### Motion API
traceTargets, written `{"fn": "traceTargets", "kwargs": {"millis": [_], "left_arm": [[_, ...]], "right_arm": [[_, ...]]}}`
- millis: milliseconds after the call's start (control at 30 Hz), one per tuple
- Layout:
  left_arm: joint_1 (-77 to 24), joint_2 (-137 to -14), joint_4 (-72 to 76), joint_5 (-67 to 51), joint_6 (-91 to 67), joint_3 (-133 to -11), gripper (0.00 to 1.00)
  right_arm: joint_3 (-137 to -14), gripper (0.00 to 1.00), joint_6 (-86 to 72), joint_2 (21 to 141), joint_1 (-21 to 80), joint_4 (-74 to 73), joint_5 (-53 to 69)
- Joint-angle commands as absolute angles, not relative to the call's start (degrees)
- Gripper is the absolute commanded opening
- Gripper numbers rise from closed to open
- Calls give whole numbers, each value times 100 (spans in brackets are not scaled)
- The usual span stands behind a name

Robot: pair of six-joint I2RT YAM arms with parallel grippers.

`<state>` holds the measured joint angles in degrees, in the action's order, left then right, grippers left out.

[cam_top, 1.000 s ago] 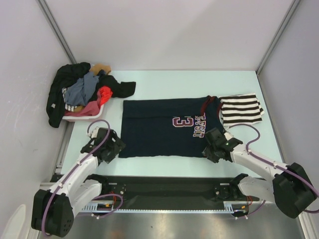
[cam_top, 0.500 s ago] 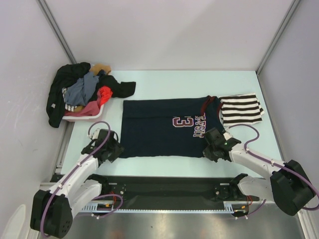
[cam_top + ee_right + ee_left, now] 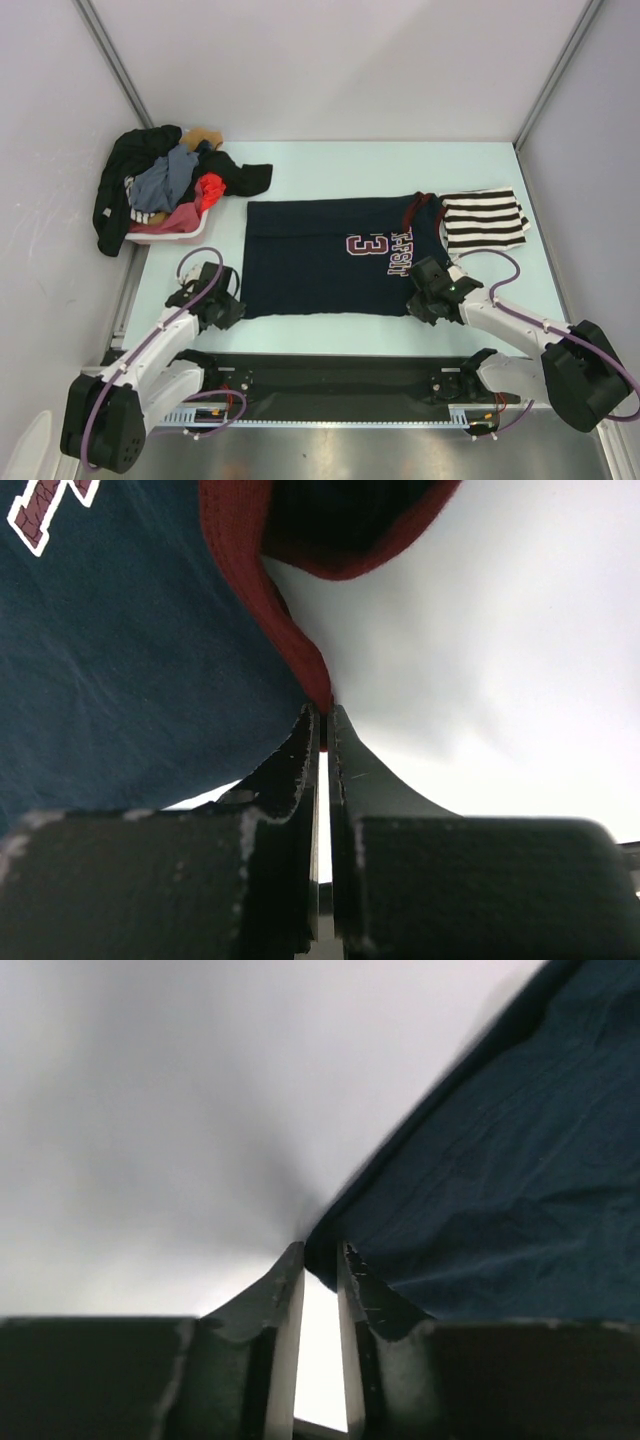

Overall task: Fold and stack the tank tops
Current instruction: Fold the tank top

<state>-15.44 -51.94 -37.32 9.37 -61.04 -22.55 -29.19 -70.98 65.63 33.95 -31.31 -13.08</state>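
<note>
The navy tank top [image 3: 330, 255] with its white-edged dark red "3" lies flat, folded, mid-table. The striped tank top [image 3: 483, 220] rests folded to its right, touching its edge. My left gripper [image 3: 235, 310] is at the navy top's near-left corner. In the left wrist view its jaws [image 3: 320, 1250] stand narrowly apart with the corner of the navy cloth [image 3: 500, 1160] between the tips. My right gripper [image 3: 418, 300] is at the near-right corner. In the right wrist view it [image 3: 326, 712] is shut on the dark red trim [image 3: 240, 540] of the navy cloth [image 3: 130, 650].
A pale pink basket [image 3: 172, 236] at the back left is heaped with dark, grey and red clothes [image 3: 170, 180], some hanging over its sides. Grey walls close in the table on the left, back and right.
My left gripper has slid a little toward the navy top's corner and its jaws have narrowed around it. My right gripper has closed on the red trim.
</note>
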Motion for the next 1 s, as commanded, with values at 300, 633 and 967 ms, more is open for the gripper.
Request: {"fn": "traceTargets", "kwargs": {"millis": [300, 633, 967], "left_arm": [[-1723, -5089, -3964, 950, -6100, -2733, 1], [-1714, -5457, -3937, 747, -6135, -3286, 0], [-1574, -6002, -3850, 976, -6135, -3981, 0]], "right_arm": [[-3331, 0, -7014, 6154, 3428, -3804, -2003], [-4086, 0, -6461, 6099, 3270, -4043, -2224], [-4781, 0, -5300, 6793, 2268, -3402, -1337]]}}
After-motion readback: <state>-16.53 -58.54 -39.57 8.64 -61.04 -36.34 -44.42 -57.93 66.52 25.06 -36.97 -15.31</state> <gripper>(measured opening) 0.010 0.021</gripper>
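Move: Both hands are down at the near edge of the dark tank top. From the left hand, at the hem's near corner, the far-left corner lies about 26 cm ahead and 1 cm right, with the laundry basket some 25 cm ahead and 14 cm left. From the right hand, on the red-trimmed near corner, the far-right corner is about 27 cm ahead and 6 cm right; the striped tank top lies about 20 cm ahead, 15 cm right. The left fingers close from partly open and pinch the near-left corner, while the right keeps its shut grip on the red-trimmed corner. After a short hold, both raise the near edge and carry it forward towards the far edge, the left about 5 cm each way, the right some 7 cm up and 6 cm forward, its fingertips tilting slightly forward. ##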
